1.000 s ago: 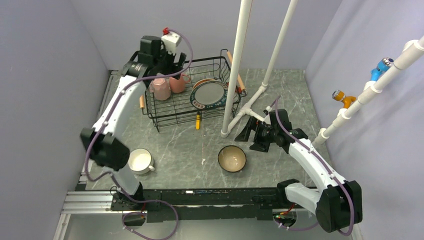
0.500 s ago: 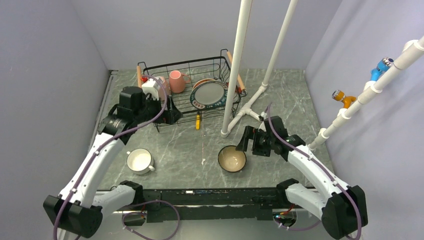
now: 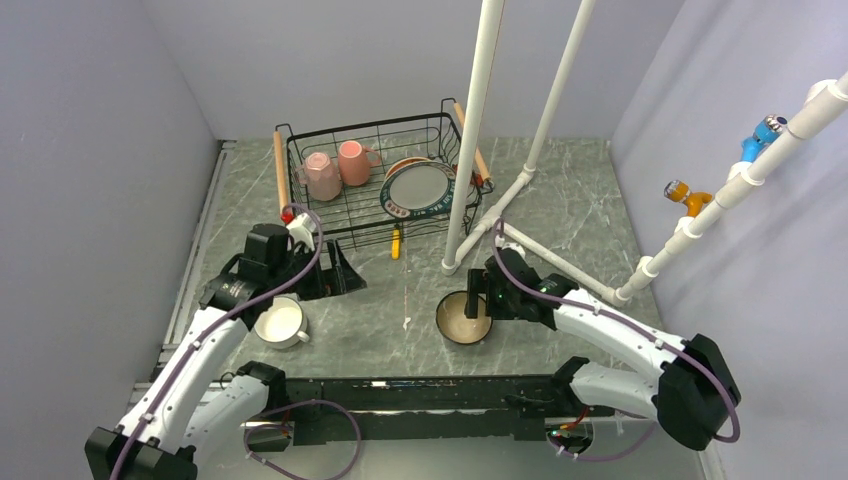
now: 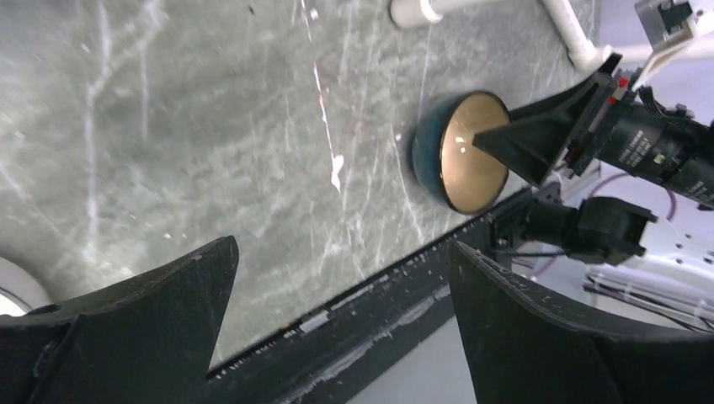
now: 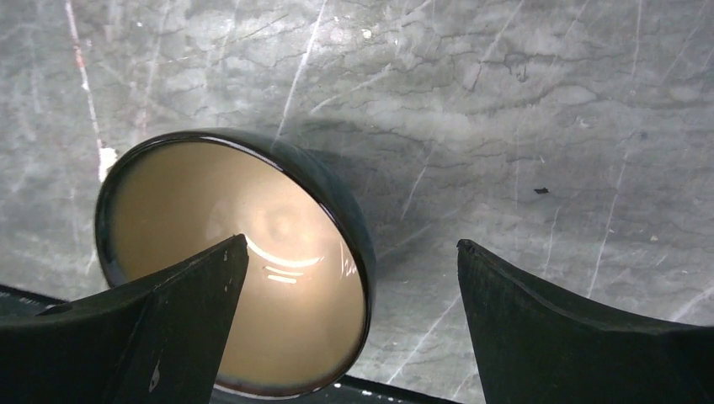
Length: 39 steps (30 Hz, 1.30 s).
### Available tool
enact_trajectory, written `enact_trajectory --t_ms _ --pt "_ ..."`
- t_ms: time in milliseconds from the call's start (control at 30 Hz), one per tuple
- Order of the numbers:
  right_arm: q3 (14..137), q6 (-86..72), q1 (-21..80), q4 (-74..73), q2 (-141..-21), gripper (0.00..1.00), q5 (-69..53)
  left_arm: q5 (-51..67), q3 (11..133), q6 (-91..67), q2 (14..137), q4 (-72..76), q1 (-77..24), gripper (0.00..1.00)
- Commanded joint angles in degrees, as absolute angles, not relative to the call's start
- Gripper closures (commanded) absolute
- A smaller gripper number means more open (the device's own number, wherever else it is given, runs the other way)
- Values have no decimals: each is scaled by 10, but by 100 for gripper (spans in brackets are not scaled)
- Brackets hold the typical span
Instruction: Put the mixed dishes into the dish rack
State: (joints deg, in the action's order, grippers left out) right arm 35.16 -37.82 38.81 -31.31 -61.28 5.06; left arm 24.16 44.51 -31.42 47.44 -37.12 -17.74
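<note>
The black wire dish rack [image 3: 345, 215] stands at the back and holds two pink mugs [image 3: 320, 176] [image 3: 352, 162], the patterned-rim plate [image 3: 418, 187] and the cream dish [image 3: 398, 164] behind the plate. The white handled cup [image 3: 280, 322] sits on the table at near left. Its edge shows in the left wrist view [image 4: 7, 290]. My left gripper [image 3: 338, 280] [image 4: 341, 278] is open and empty, just right of the cup. The dark-blue bowl [image 3: 463, 317] [image 4: 467, 151] [image 5: 236, 269] sits at near centre. My right gripper [image 3: 478, 300] [image 5: 349, 261] is open and straddles the bowl's right rim.
A small yellow tool [image 3: 396, 242] lies in front of the rack, and the red tip at its left corner is part of my left arm. White pipe posts [image 3: 470, 130] rise beside the rack, with a foot [image 3: 450, 265] behind the bowl. The table's near edge rail [image 4: 354, 303] is close.
My left arm has drawn back from the rack to the near left, leaving a pink mug inside. My right gripper has moved left and down onto the bowl's rim.
</note>
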Motion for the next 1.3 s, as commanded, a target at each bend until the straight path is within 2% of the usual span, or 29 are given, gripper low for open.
enact_trajectory --t_ms 0,133,333,467,567,767,1000,1133,1267 --pt "355 -403 415 -290 -635 5 133 308 429 -357 465 -346 -178 2" --pt "350 -408 427 -277 -654 7 144 298 431 -356 446 -364 -178 1" --pt "340 -412 433 -245 -686 25 150 341 404 -386 425 -319 -179 1" --pt "347 -425 438 -247 -701 46 158 349 392 -398 424 -314 -179 1" --pt "343 -434 440 -241 -699 69 166 351 377 -404 415 -302 -181 1" --pt "310 -452 444 -205 -650 100 125 399 316 -459 406 -209 -194 0" --pt "234 -482 442 -26 -534 100 -66 389 246 -590 420 13 -311 1" --pt "193 -533 442 104 -475 100 -155 328 272 -595 451 22 -381 1" --pt "169 -568 441 174 -420 100 -176 309 291 -603 453 42 -421 0"
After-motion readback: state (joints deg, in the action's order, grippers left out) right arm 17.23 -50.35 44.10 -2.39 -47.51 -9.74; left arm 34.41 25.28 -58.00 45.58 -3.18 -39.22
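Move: Over the bowl's right-hand far rim hangs the open right gripper, with the bowl's middle about 4 cm to its left, 4 cm back and 5 cm below. The white pipe corner stands about 7 cm ahead and 7 cm left of that gripper, 6 cm lower. From the left hand, the bowl lies some 24 cm right, 5 cm back and 17 cm down; the white cup is about 11 cm left of this hand, 6 cm back and 16 cm down. Sinking about 3 cm, the right hand shuts its fingers on the bowl's rim, one finger inside and one outside, then lifts roughly 5 cm while carrying the bowl left and a little back, its left side rolling up some 30 degrees. The open left hand drifts back, then swings right to meet it, about 10 cm right and 8 cm back overall, its left side rolling down as it turns clockwise. ##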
